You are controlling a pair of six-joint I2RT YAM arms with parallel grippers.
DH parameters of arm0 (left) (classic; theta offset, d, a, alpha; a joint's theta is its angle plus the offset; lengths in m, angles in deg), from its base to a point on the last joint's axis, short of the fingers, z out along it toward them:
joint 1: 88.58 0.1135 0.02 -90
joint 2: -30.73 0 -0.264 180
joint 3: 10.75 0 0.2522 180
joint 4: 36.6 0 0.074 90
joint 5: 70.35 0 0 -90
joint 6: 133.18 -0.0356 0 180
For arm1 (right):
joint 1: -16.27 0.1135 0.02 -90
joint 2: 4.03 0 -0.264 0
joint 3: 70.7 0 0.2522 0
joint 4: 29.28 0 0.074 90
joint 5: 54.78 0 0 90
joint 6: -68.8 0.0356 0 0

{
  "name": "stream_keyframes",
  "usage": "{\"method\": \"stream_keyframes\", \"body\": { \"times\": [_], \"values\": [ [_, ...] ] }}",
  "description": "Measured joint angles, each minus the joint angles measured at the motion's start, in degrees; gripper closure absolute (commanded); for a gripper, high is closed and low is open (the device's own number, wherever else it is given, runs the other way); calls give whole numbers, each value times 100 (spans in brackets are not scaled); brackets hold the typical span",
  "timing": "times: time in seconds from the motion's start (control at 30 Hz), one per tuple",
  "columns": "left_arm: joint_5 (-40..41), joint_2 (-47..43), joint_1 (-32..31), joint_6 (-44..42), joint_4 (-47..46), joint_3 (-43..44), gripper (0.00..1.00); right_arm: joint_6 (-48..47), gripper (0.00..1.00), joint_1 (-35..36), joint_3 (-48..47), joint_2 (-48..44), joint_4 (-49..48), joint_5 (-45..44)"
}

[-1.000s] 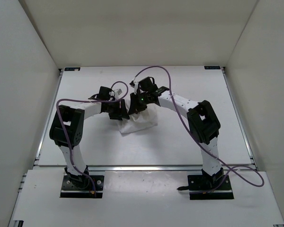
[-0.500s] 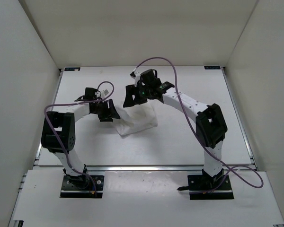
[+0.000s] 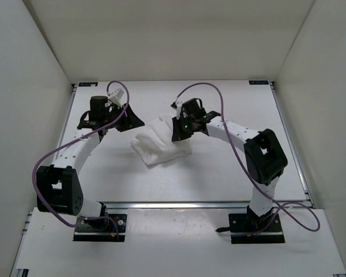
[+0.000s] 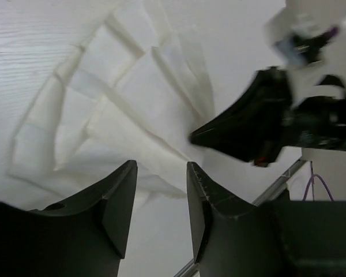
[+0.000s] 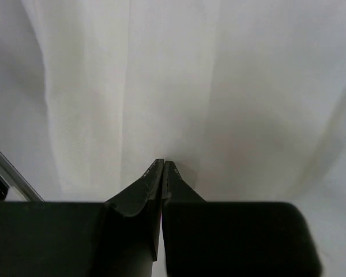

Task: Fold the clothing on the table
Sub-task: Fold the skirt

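Note:
The clothing (image 3: 160, 144) is a white pleated garment, folded into a small bundle in the middle of the table (image 3: 219, 173). My right gripper (image 3: 179, 134) is shut, its tips pressed down against the bundle's right part. In the right wrist view the shut gripper (image 5: 163, 164) touches smooth white clothing (image 5: 179, 86), with no cloth showing between the fingers. My left gripper (image 3: 132, 122) hovers left of the bundle, apart from it. In the left wrist view that gripper (image 4: 161, 168) is open and empty, with the fanned pleats of the clothing (image 4: 121, 109) beyond it.
White walls close in the table on the left, back and right. An aluminium rail (image 3: 179, 203) runs across the table, between the cloth and both arm bases. Purple cables loop above each arm. The right arm's wrist (image 4: 259, 127) shows in the left wrist view, beside the cloth.
My left arm has swung back and to the left, away from the clothing. My right gripper opened briefly, shut again, and moved sideways onto the bundle's right side.

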Motion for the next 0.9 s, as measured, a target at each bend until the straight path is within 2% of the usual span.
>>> {"method": "stream_keyframes", "body": {
  "times": [0.1, 0.27, 0.53, 0.67, 0.77, 0.83, 0.9],
  "values": [
    [-120, -109, -264, 286, -385, -367, 50, -39, 99, 264, 98, 452, 33, 111],
    [-79, -155, -348, 542, -507, -852, 50, 24, 100, 538, -175, 1139, -92, 455],
    [177, -155, -538, 732, -734, -1292, 52, 527, 100, 778, -256, 1344, -918, 922],
    [431, -111, -798, 717, -748, -1414, 58, 614, 100, 787, -258, 1335, -990, 920],
    [664, 87, -1001, 686, -763, -1414, 69, 608, 100, 664, -256, 1259, -896, 748],
    [883, 278, -1113, 669, -780, -1449, 73, 592, 100, 490, -251, 1121, -844, 568],
    [1141, 450, -1193, 636, -782, -1537, 75, 568, 95, 284, -251, 940, -754, 323]
  ]
}}
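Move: The skirt lies crumpled on the table between the hands. From the left hand its middle is some 11 cm to the right, about level and roughly 16 cm below; its left corner is about 2 cm left and 1 cm back, its near corner 10 cm back and 6 cm right. From the right hand the skirt's middle is about 8 cm left, 1 cm ahead and 10 cm below, its right corner 4 cm back and 5 cm right. Down and back, the right hand's shut fingers drop about 7 cm onto the skirt, sweep left over it, pushing the cloth along, then swing forward and part way back right, rising slightly. The left hand sinks some 12 cm towards the skirt's left side, drawing back and a little right, its fingers tipping steeper and closing to about half their gap; whether they touch cloth can't be seen. ##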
